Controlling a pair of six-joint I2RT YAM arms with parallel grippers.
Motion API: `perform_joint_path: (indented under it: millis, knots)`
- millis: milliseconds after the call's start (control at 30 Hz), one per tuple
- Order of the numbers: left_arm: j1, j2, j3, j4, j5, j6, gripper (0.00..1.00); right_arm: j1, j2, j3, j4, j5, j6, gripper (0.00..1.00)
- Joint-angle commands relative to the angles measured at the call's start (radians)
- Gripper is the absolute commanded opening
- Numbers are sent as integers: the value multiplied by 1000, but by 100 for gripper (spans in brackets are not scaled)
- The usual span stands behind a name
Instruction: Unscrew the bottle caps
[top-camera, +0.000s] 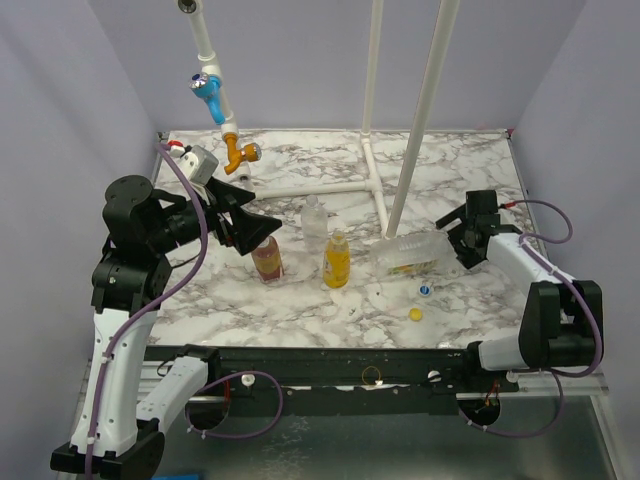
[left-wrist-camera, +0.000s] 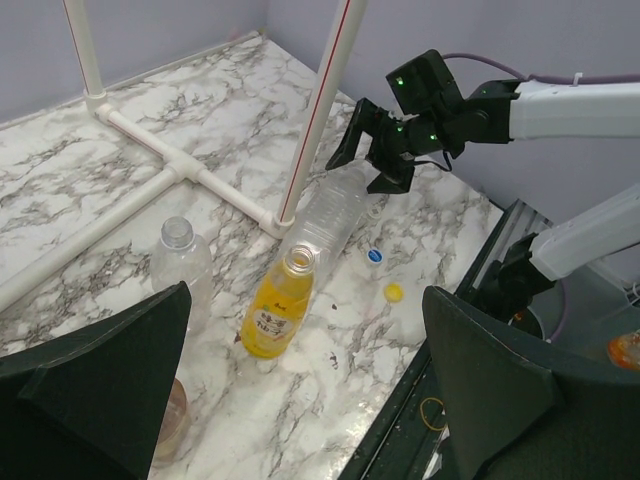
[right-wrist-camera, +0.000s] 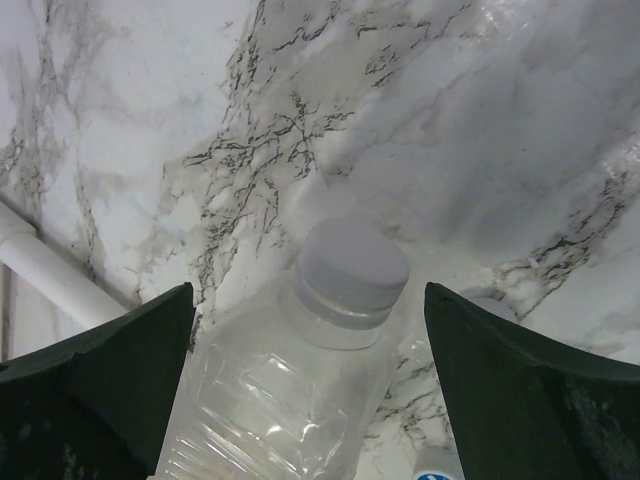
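The wider clear bottle (top-camera: 408, 255) lies on its side with its white cap (right-wrist-camera: 352, 270) on. My right gripper (top-camera: 456, 238) is open; in the right wrist view (right-wrist-camera: 308, 300) its fingers flank that cap without touching it. The yellow-orange bottle (top-camera: 337, 262) and the slim clear bottle (top-camera: 315, 218) stand upright with open necks. The brown bottle (top-camera: 267, 260) stands under my open, empty left gripper (top-camera: 262, 213); its top is hidden. A blue-and-white cap (top-camera: 425, 290) and a yellow cap (top-camera: 415, 314) lie loose on the table.
A white pipe frame (top-camera: 330, 186) lies across the back of the marble table (top-camera: 480, 175), with two upright white poles (top-camera: 425, 110). A pipe with a blue tap handle (top-camera: 208, 84) and an orange fitting (top-camera: 236, 152) hangs at back left. A black rail (top-camera: 330, 365) runs along the front edge.
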Motion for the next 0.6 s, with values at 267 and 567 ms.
perform_joint_path:
  millis: [267, 567]
  knots:
    - [-3, -24, -8, 31, 20, -22, 99, -2, 75, -29, 80, -27, 104, 76]
    - [-4, -30, -21, 38, 23, -31, 99, -2, -16, -55, 129, -8, 139, 26]
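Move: The white cap of the clear bottle lying on the table sits just under the right hand, about 2 cm below it and 1 cm back, with the bottle's body stretching off to the left. A loose white cap lies some 6 cm back and 1 cm to the right of that hand, the blue cap about 9 cm back and 6 cm left, both some 5 cm below it. From the left hand the bottle's cap is roughly 12 cm ahead, 42 cm to the right and 37 cm below. The lying clear bottle's white cap is pinched between the right hand's fingertips: the open gripper sinks about 2 cm onto it, easing slightly forward and left, and its fingers close from wide open to a little under half, the rear finger pushing the cap forward. The fingers stay steeply down, the wrist turning only some 5 degrees. ##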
